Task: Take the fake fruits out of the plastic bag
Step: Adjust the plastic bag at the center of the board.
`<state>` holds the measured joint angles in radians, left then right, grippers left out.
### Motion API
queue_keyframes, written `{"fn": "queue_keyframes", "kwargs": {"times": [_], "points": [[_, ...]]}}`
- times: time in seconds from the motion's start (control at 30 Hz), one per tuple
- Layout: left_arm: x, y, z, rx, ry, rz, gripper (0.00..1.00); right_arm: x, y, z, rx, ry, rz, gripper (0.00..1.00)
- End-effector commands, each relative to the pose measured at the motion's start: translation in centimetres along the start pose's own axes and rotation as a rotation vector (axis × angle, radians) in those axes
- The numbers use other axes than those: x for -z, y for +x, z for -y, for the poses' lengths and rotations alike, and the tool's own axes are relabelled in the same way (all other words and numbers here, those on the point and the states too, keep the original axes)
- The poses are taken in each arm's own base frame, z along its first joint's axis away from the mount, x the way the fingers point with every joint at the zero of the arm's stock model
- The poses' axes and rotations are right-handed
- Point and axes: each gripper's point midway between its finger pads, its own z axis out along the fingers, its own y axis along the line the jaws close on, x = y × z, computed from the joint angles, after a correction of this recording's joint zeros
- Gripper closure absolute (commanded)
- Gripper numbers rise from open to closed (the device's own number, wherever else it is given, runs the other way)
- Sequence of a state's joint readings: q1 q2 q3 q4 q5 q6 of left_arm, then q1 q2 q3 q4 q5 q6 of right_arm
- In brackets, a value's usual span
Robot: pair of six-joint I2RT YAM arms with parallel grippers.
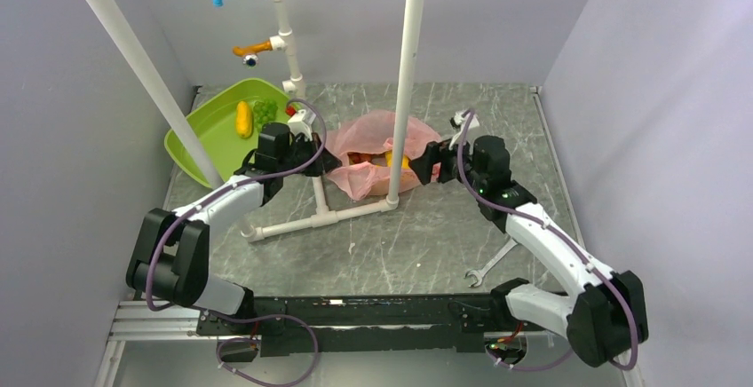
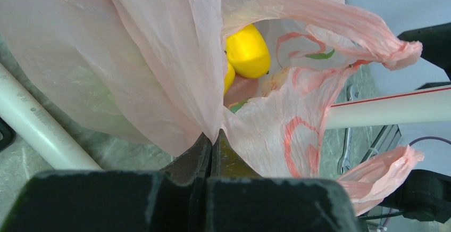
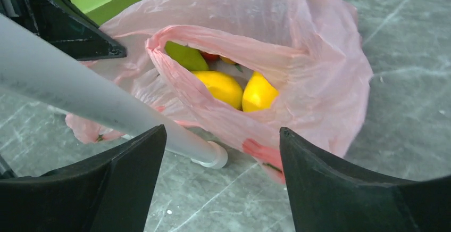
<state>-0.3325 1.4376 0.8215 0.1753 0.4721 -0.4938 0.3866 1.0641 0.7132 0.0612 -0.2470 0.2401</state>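
Observation:
The pink plastic bag [image 1: 364, 178] lies at mid-table with its mouth towards the right arm. My left gripper [image 1: 330, 161] is shut on the bag's left rim, and in the left wrist view the film is pinched between the closed jaws [image 2: 215, 136]. Fake fruits lie inside: two yellow ones [image 3: 219, 87] [image 3: 259, 92], a green piece [image 3: 185, 56] and a bit of red [image 3: 210, 56]. Two yellow fruits show through the opening in the left wrist view. My right gripper [image 3: 222, 130] hangs open just outside the mouth of the bag [image 3: 319, 56], holding nothing.
A white pipe frame [image 1: 404, 76] stands right in front of the bag, and its bar [image 3: 80, 99] crosses by my right fingers. The green tray [image 1: 200, 134] at back left holds a long yellow piece [image 1: 243, 119] and grapes [image 1: 264, 110]. A wrench [image 1: 491, 263] lies near right.

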Motion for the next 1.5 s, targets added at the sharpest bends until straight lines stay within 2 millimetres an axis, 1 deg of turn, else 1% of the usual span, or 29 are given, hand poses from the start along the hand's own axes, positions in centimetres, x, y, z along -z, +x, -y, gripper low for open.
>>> {"fn": "queue_keyframes", "kwargs": {"times": [0.0, 0.1, 0.23, 0.33, 0.4, 0.47, 0.53, 0.57, 0.6, 0.63, 0.67, 0.7, 0.77, 0.83, 0.87, 0.9, 0.93, 0.97, 1.0, 1.03, 1.17, 1.2, 1.23, 1.27, 1.3, 1.37, 1.43, 1.47], "points": [[-0.1, -0.9, 1.2, -0.019, 0.064, 0.009, 1.0, -1.7, -3.0, -1.3, 0.16, -0.098, 0.037, 0.24], [0.0, -0.9, 1.3, -0.021, 0.064, 0.004, 1.0, -2.2, -3.0, -1.5, 0.196, -0.128, 0.046, 0.33], [0.1, -0.9, 1.3, -0.033, 0.059, -0.004, 1.0, -3.3, -2.7, -2.1, 0.203, -0.185, 0.063, 0.34], [0.1, -1.0, 1.2, -0.036, 0.053, -0.008, 1.0, -5.2, -3.0, -2.2, 0.205, -0.194, 0.053, 0.33], [0.0, -1.0, 1.3, -0.035, 0.06, -0.011, 1.0, -6.7, -3.9, -1.6, 0.196, -0.143, 0.071, 0.33], [0.0, -0.9, 1.2, -0.036, 0.058, -0.015, 1.0, -8.1, -5.5, -0.3, 0.148, -0.058, 0.102, 0.32], [0.0, -0.9, 1.2, -0.038, 0.053, -0.02, 1.0, -8.9, -7.5, 0.5, 0.071, 0.013, 0.146, 0.34], [0.0, -0.8, 1.1, -0.041, 0.051, -0.024, 1.0, -9.0, -8.6, 0.6, 0.032, 0.031, 0.177, 0.39], [0.0, -0.9, 1.0, -0.045, 0.046, -0.025, 1.0, -8.9, -9.3, 0.8, -0.003, 0.053, 0.208, 0.53], [0.0, -0.8, 0.9, -0.051, 0.036, -0.029, 1.0, -8.5, -10.2, 0.8, -0.058, 0.069, 0.243, 0.73], [0.1, -0.9, 0.8, -0.058, 0.027, -0.031, 1.0, -7.9, -11.1, 1.1, -0.098, 0.096, 0.279, 0.96], [0.2, -1.0, 0.6, -0.067, 0.012, -0.031, 1.0, -7.1, -11.7, 1.7, -0.134, 0.142, 0.304, 1.0], [0.6, -1.0, -0.1, -0.083, -0.031, -0.027, 1.0, -4.6, -12.9, 3.5, -0.219, 0.258, 0.389, 1.0], [1.1, -1.1, -0.6, -0.096, -0.07, -0.013, 1.0, -1.1, -13.4, 5.8, -0.35, 0.321, 0.506, 1.0], [1.4, -1.1, -0.8, -0.101, -0.081, -0.004, 1.0, 0.5, -13.0, 6.5, -0.425, 0.303, 0.567, 1.0], [1.6, -1.1, -0.8, -0.104, -0.086, 0.007, 1.0, 2.1, -12.8, 6.7, -0.489, 0.258, 0.633, 1.0], [1.8, -1.1, -0.7, -0.105, -0.083, 0.016, 1.0, 3.3, -12.2, 6.6, -0.531, 0.201, 0.686, 1.0], [2.0, -1.2, -0.5, -0.102, -0.078, 0.024, 1.0, 4.1, -11.6, 6.2, -0.549, 0.155, 0.72, 1.0], [2.1, -1.1, -0.3, -0.101, -0.069, 0.025, 1.0, 4.4, -11.1, 5.8, -0.556, 0.117, 0.731, 1.0], [2.2, -1.2, -0.1, -0.1, -0.061, 0.029, 1.0, 4.5, -10.7, 5.1, -0.554, 0.071, 0.728, 1.0], [2.7, -1.7, 0.8, -0.099, -0.037, 0.028, 1.0, 4.6, -9.5, 3.5, -0.542, -0.054, 0.735, 1.0], [2.8, -1.9, 1.2, -0.103, -0.03, 0.021, 0.93, 4.1, -9.2, 3.3, -0.539, -0.062, 0.709, 1.0], [3.0, -2.0, 1.5, -0.109, -0.023, 0.009, 0.83, 3.5, -9.3, 3.1, -0.533, -0.07, 0.684, 1.0], [3.2, -2.2, 1.9, -0.116, -0.015, 0.002, 0.71, 2.9, -8.9, 2.9, -0.522, -0.082, 0.651, 1.0], [3.5, -2.5, 2.4, -0.125, -0.005, -0.001, 0.59, 2.5, -9.1, 2.5, -0.503, -0.106, 0.632, 1.0], [4.4, -3.1, 3.5, -0.144, 0.021, 0.002, 0.42, 1.5, -8.8, 2.0, -0.494, -0.129, 0.584, 1.0], [5.5, -4.2, 5.1, -0.163, 0.049, 0.014, 0.29, 1.2, -8.6, 1.8, -0.494, -0.141, 0.563, 1.0], [6.1, -4.6, 6.0, -0.173, 0.065, 0.019, 0.27, 1.1, -8.5, 1.7, -0.492, -0.145, 0.556, 1.0]]}}
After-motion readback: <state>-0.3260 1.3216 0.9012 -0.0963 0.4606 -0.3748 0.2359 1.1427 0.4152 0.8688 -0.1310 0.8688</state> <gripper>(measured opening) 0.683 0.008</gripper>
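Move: The bag's right handle stands about 8 cm ahead and 4 cm left of the open right hand, nearly level; the upright pipe is some 5 cm back and 6 cm left of this hand, the yellow fruit 4 cm ahead, 7 cm left and well below. From the left hand, still pinching the bag's left side, that handle lies about 8 cm ahead and 13 cm right. The right hand reaches about 10 cm forward, pinches the handle, draws it 12 cm right; the left fingers open. ##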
